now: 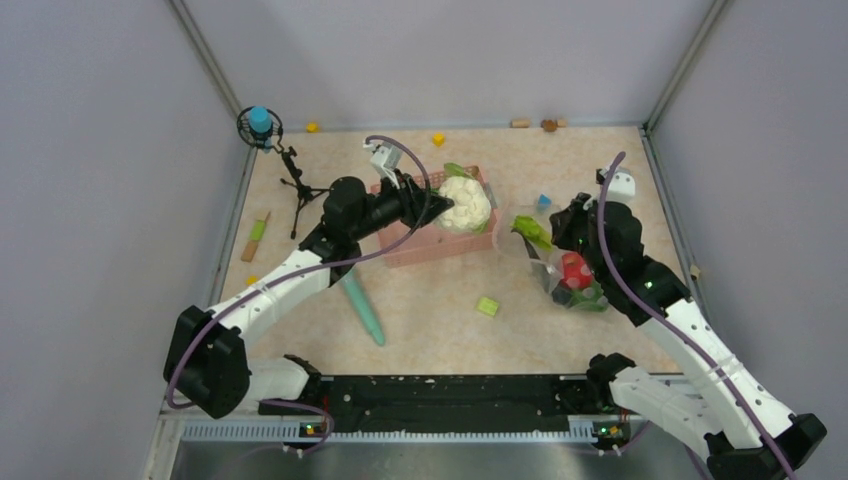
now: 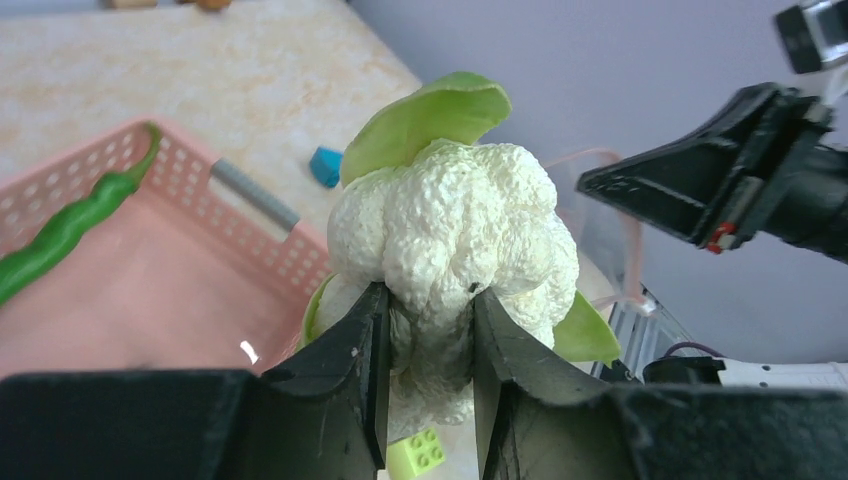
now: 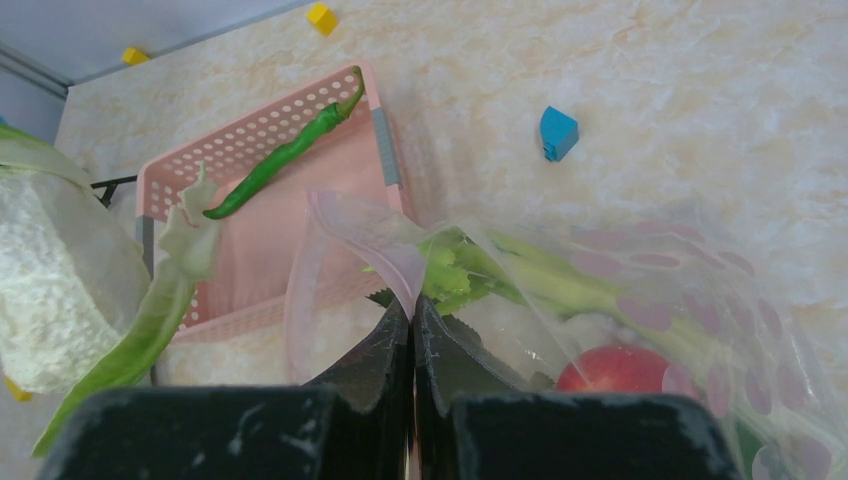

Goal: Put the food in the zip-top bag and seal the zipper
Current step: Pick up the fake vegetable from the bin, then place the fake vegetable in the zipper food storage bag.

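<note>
My left gripper [image 1: 447, 207] [image 2: 430, 296] is shut on the white cauliflower [image 1: 467, 205] [image 2: 455, 225] and holds it in the air over the right end of the pink basket [image 1: 420, 250]. The cauliflower's green leaves stick out around it. My right gripper [image 1: 562, 232] [image 3: 412, 306] is shut on the pinkish zipper strip [image 3: 365, 222] and holds the mouth of the clear zip-top bag [image 1: 545, 265] [image 3: 650, 285] up and open. Inside the bag lie a red tomato [image 1: 574, 268] [image 3: 610, 368], a pale green celery stalk [image 3: 545, 278] and dark leafy pieces [image 1: 592, 298]. The cauliflower [image 3: 45, 290] hangs just left of the bag's mouth.
A long green pepper [image 2: 60, 230] [image 3: 285, 155] lies in the basket [image 2: 190, 175] [image 3: 250, 235]. A teal stick [image 1: 362, 308] and a yellow-green block [image 1: 487, 306] lie on the table in front. A blue block [image 1: 543, 201] sits behind the bag. A small tripod [image 1: 290, 180] stands at the back left.
</note>
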### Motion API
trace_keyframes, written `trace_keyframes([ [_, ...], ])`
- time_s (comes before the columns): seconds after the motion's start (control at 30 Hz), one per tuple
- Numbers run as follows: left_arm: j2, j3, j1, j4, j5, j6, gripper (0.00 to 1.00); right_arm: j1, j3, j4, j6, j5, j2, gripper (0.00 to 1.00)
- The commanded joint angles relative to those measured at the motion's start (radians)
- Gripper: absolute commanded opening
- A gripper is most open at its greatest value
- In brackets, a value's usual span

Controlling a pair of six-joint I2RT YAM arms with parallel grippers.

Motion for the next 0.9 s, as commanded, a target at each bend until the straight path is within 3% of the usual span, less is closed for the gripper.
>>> trace_keyframes([
  [0.0,-0.018,0.104,-0.09,0.137,-0.049,0.052,0.0,-0.004,0.043,0.063,0.056,-0.022,-0.001,0.0],
  [0.17,0.025,0.125,-0.197,0.174,-0.146,0.121,0.0,-0.004,0.066,0.07,0.13,-0.043,0.014,0.0],
  [0.37,0.126,0.141,-0.213,0.261,-0.009,0.034,0.0,-0.004,0.082,0.077,0.234,-0.059,0.013,0.0],
  [0.6,0.148,0.095,-0.224,0.298,0.057,0.023,0.0,-0.003,0.056,0.135,0.336,-0.071,-0.043,0.0],
  [0.87,0.183,0.154,-0.268,0.184,0.095,0.132,0.0,-0.004,0.039,0.188,0.413,-0.243,-0.043,0.0],
])
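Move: The left hand holds the cauliflower, high over the bin's near part; the open mouth of the zip-top bag lies about 15 cm to its right, 3 cm back and 6 cm lower. The bin's middle is some 5 cm ahead, 2 cm left and 18 cm down; the blue block is 13 cm ahead, 21 cm right and 20 cm down. From the right hand, pinching the bag's rim, the mouth lies 5 cm left, 1 cm ahead, 4 cm down. Rightward by about 10 cm and back about 6 cm, the left hand carries the cauliflower off the bin to the bag's mouth, first rising some 5 cm, then sinking most of that again while turning clockwise and keeping its grip. The right hand, still pinching the rim, shifts left and up about 3 cm each to meet it and rolls some 25 degrees, its left side rising. ##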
